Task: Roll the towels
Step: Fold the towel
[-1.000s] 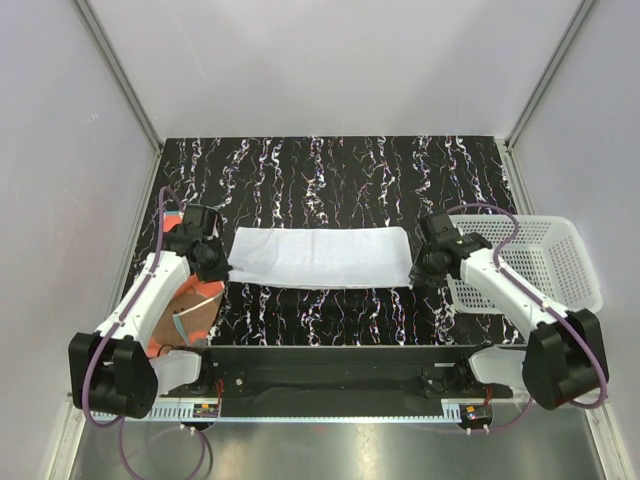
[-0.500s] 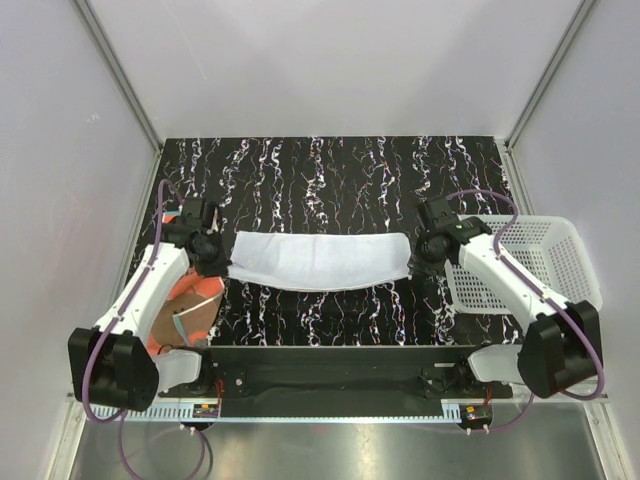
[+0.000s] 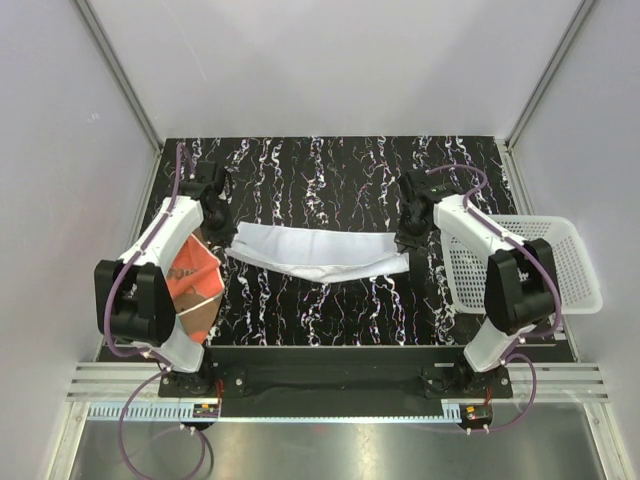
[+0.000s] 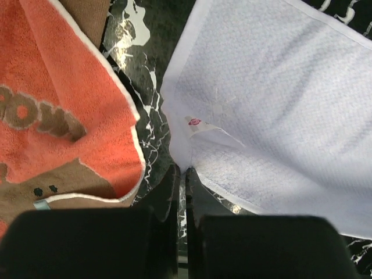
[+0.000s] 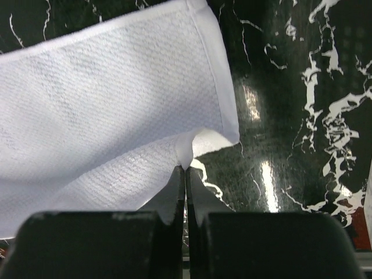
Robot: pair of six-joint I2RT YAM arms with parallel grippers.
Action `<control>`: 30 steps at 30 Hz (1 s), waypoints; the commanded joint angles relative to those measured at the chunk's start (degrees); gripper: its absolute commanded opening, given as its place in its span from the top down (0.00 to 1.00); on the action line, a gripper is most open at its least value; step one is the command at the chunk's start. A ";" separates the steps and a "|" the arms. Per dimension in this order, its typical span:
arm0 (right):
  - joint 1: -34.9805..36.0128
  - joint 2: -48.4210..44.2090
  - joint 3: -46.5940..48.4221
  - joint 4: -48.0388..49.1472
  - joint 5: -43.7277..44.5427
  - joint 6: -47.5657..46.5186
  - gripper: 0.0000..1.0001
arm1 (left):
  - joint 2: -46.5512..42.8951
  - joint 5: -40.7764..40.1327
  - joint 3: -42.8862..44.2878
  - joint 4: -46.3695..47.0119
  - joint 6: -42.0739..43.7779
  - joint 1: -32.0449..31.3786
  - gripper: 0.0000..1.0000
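Note:
The white towel point(image 3: 318, 254) is stretched between both arms over the middle of the black marbled table point(image 3: 330, 170), its near edge sagging. My left gripper point(image 3: 222, 232) is shut on the towel's left near corner point(image 4: 183, 158). At the towel's right near corner point(image 5: 189, 152) my right gripper point(image 3: 405, 240) is shut on the cloth. The orange towel point(image 3: 190, 280) with brownish reverse lies crumpled at the table's left edge; in the left wrist view the orange towel point(image 4: 52, 116) sits just left of the pinched corner.
A white perforated basket point(image 3: 535, 262) stands at the right edge of the table, close to the right arm. The enclosure's white walls and aluminium posts ring the table. The arms' black base rail point(image 3: 330, 362) runs along the near edge.
Both grippers have moved away from me toward the far side, carrying the white towel's near corners. The towel's near edge now sags in the middle.

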 commanded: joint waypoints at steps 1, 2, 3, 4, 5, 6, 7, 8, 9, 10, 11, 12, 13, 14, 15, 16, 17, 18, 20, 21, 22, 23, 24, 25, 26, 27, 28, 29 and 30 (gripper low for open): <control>-1.37 3.58 5.19 0.53 -1.05 -2.31 1.00 | 3.42 -2.21 5.04 0.06 0.98 0.56 1.00; -1.64 5.16 5.81 0.70 -1.23 -2.49 1.00 | 4.21 -2.21 5.74 0.06 0.90 0.65 1.00; -1.81 5.96 6.51 0.53 -1.40 -2.75 1.00 | 5.87 -2.12 6.62 -0.11 0.90 0.74 1.00; -2.25 7.27 7.91 0.53 -1.58 -3.01 1.00 | 6.76 -2.30 8.02 -0.38 1.07 0.74 1.00; -2.34 7.81 8.71 0.35 -1.58 -3.19 1.00 | 7.64 -2.38 8.91 -0.55 1.24 0.74 1.00; -2.61 8.33 9.41 0.00 -1.49 -3.36 1.00 | 9.21 -2.56 9.78 -0.99 1.42 0.74 1.00; -3.13 9.12 10.47 -0.09 -1.58 -3.37 1.00 | 10.01 -3.26 11.45 -1.26 1.77 0.74 1.00; -3.40 9.48 11.17 -0.18 -1.58 -3.54 1.00 | 10.71 -3.52 12.25 -1.43 1.95 0.83 1.00; -3.66 9.83 11.70 -0.53 -1.58 -3.63 1.00 | 12.03 -3.70 12.95 -1.96 2.04 0.83 1.00; -3.92 10.53 12.75 -0.53 -1.75 -3.72 1.00 | 12.56 -3.79 14.35 -2.14 2.21 0.92 1.00; -4.10 10.97 13.28 -0.70 -1.93 -3.98 1.00 | 13.18 -3.88 14.97 -2.22 2.21 0.92 1.00; -4.19 11.50 13.90 -1.23 -1.84 -4.07 1.00 | 14.31 -3.88 15.50 -2.23 2.21 0.92 1.00; -4.19 12.64 15.03 -1.41 -1.93 -4.24 1.00 | 14.85 -3.79 16.03 -2.31 2.13 0.92 1.00; -4.36 13.08 15.48 -1.58 -1.93 -4.42 1.00 | 15.46 -3.79 16.99 -2.23 2.13 1.00 1.00; -4.37 13.52 16.09 -1.67 -2.02 -4.42 1.00 | 16.60 -3.88 17.44 -2.31 2.13 1.00 1.00; -4.45 14.31 16.36 -1.67 -2.11 -4.51 1.00 | 17.22 -3.97 17.79 -2.31 1.95 1.00 1.00; -4.71 14.58 16.54 -1.58 -2.11 -4.51 1.00 | 17.83 -3.97 18.57 -2.31 1.95 1.00 1.00; -4.72 14.84 16.63 -1.50 -2.11 -4.51 1.00 | 18.97 -3.97 18.93 -2.23 2.04 1.00 1.00; -5.15 15.46 16.45 -1.41 -2.11 -4.68 1.00 | 20.38 -3.79 19.72 -2.40 2.13 1.00 1.00; -5.50 15.63 16.02 -1.06 -2.28 -4.68 1.00 | 21.43 -3.70 20.68 -2.40 2.21 1.00 1.00; -5.68 15.90 15.84 -0.80 -2.37 -4.77 1.00 | 21.88 -3.62 21.04 -2.57 2.21 1.00 1.00; -5.86 16.07 15.58 -0.62 -2.46 -4.77 1.00 | 22.32 -3.44 21.39 -2.40 2.13 1.00 1.00; -6.29 16.16 15.05 -0.18 -2.46 -4.77 1.00 | 23.02 -3.18 22.09 -2.31 2.13 1.00 1.00; -6.39 16.42 14.87 0.08 -2.54 -4.95 1.00 | 23.37 -2.83 22.53 -2.31 2.13 1.00 1.00; -6.65 16.69 14.78 0.26 -2.55 -4.95 1.00 | 23.81 -2.82 22.97 -2.40 2.13 1.00 1.00; -6.82 16.95 14.78 0.52 -2.55 -5.04 1.00 | 24.69 -2.82 23.33 -2.66 2.13 1.00 1.00; -7.09 17.39 14.87 0.53 -2.63 -5.12 1.00 | 25.04 -2.82 24.29 -2.84 2.21 1.00 1.00; -7.18 17.57 15.04 0.44 -2.55 -5.30 1.00 | 25.57 -2.82 24.64 -2.84 2.21 1.00 1.00; -7.35 17.74 15.39 0.61 -2.55 -5.39 1.00 | 26.18 -2.91 24.91 -3.10 2.30 1.00 1.00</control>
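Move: Both grippers already pinch the white towel's near edge by its ends, held up over the towel. From the left gripper, its far left corner lies about 14 cm ahead, 2 cm to the right and 7 cm down; the orange-brown towel is some 12 cm left and 6 cm back. From the right gripper, the far right corner lies roughly 13 cm ahead, 1 cm left and 5 cm down; the basket's middle is about 30 cm right and 2 cm farther out. Keep both grippers shut on the white towel and carry its near edge forward over the towel towards the far edge, about 8 cm with the left and 7 cm with the right. Sink slightly as you travel, then lower more steeply to end some 4 cm down, easing the right gripper a little outward to the right while it sinks. ##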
